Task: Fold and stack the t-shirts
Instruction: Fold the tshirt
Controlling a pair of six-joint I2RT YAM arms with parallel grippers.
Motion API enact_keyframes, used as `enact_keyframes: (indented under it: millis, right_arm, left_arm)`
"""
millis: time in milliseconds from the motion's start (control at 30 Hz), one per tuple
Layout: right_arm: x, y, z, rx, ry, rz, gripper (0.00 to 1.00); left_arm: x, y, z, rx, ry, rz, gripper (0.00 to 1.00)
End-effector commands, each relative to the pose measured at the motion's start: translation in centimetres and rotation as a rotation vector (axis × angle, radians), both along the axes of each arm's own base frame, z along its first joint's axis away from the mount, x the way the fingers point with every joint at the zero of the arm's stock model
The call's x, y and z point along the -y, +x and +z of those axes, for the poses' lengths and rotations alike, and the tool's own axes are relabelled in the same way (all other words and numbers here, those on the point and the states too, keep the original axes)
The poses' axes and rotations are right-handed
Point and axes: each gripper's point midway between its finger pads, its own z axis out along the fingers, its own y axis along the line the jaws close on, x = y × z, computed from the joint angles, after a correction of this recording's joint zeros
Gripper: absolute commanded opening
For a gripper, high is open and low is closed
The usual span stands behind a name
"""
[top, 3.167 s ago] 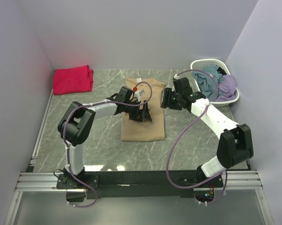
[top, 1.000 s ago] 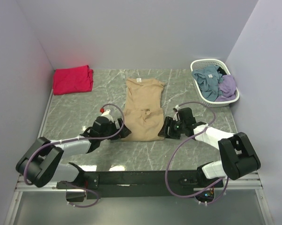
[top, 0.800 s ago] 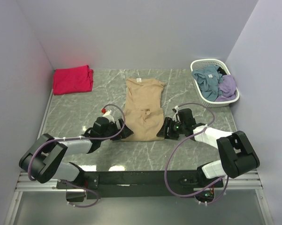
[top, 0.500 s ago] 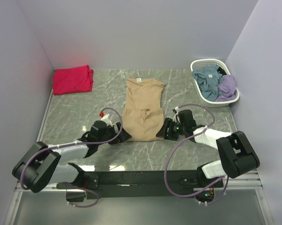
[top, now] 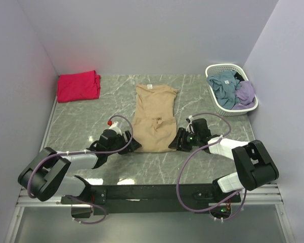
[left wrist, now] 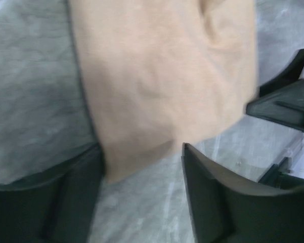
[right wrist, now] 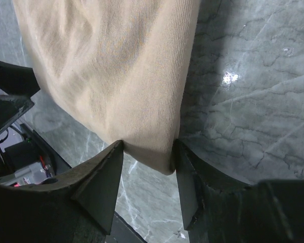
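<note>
The tan t-shirt (top: 154, 119) lies flat mid-table, folded into a long strip with its neck label at the far end. A red-pink t-shirt (top: 79, 85) lies folded at the back left corner. My left gripper (top: 133, 146) lies low at the tan shirt's near left corner. In the left wrist view the tan t-shirt (left wrist: 157, 76) has that corner between the open left gripper (left wrist: 141, 174), next to the left finger. My right gripper (top: 178, 142) is at the near right corner. In the right wrist view the tan t-shirt (right wrist: 106, 66) fills the gap of the open right gripper (right wrist: 145, 174).
A white lattice basket (top: 237, 112) with blue and purple clothes stands at the back right by the wall. Grey walls close in the table on three sides. The right arm's dark gripper body (left wrist: 288, 101) shows across the shirt in the left wrist view.
Both grippers have come from over the shirt's middle down to its near corners. Over the last second they edged inward onto the corners and their jaws narrowed.
</note>
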Motion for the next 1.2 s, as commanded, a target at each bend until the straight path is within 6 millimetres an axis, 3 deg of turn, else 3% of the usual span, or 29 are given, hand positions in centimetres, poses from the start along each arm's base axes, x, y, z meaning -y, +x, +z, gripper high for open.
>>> enact_keyframes:
  millis: [0, 100, 167, 233, 267, 367, 600, 700, 833, 1000, 1167]
  right_arm:
    - [1.5, -1.0, -2.3, -0.070, -0.093, -0.027, 0.53]
    - [1.5, -1.0, -2.4, -0.076, -0.095, -0.027, 0.43]
    - [1.5, -1.0, -2.6, -0.089, -0.095, -0.027, 0.30]
    - [1.3, -1.1, -2.8, -0.101, -0.085, -0.018, 0.09]
    - [1.1, -1.2, -2.8, -0.100, -0.075, -0.012, 0.03]
    - [0.6, -1.0, -2.5, -0.090, -0.045, 0.001, 0.00]
    - [1.3, -1.6, 0.9, -0.023, -0.055, -0.004, 0.00]
    - [2.0, -2.4, 2.5, -0.004, -0.079, -0.007, 0.00]
    - [2.1, -3.9, 4.0, 0.003, -0.074, 0.019, 0.00]
    - [2.2, -6.5, 5.2, 0.008, -0.071, 0.051, 0.00]
    - [2.4, -7.3, 7.8, 0.056, -0.049, 0.049, 0.00]
  left_arm:
    - [-1.7, -1.8, -4.1, -0.133, 0.106, 0.027, 0.61]
    - [-1.7, -2.2, -4.1, -0.140, 0.102, 0.015, 0.45]
    - [-1.6, -2.4, -4.2, -0.146, 0.107, 0.003, 0.32]
    - [-1.5, -2.5, -4.1, -0.145, 0.108, -0.004, 0.25]
    - [-1.5, -2.5, -4.0, -0.141, 0.107, -0.007, 0.18]
    - [-1.3, -2.3, -3.6, -0.134, 0.108, -0.016, 0.01]
    - [-0.6, -1.8, -0.2, -0.096, 0.099, -0.036, 0.01]
    - [-0.9, -2.5, 1.2, -0.105, 0.109, -0.046, 0.01]
    - [-0.9, -3.9, 3.1, -0.107, 0.095, -0.065, 0.01]
    - [-0.8, -6.8, 3.9, -0.160, 0.090, -0.090, 0.01]
    - [-1.2, -8.4, 6.5, -0.149, 0.064, -0.078, 0.01]
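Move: The folded t-shirt's near left corner lies between the left gripper's open fingers, some 2 cm below and about 1 cm ahead of the hand point; its near right corner lies likewise at the right gripper, about 2 cm below. From the left hand, the small wrinkle in the shirt is roughly 12 cm ahead and 9 cm right, and the collar tag about 28 cm ahead and 6 cm right. Sink both grippers a centimetre or two, shut the fingers and pinch the t-shirt's two near corners. Keeping hold, bring both hands together up off the table, then mostly back towards the bases while still rising, about 7 cm back and 5 cm above where they began. ##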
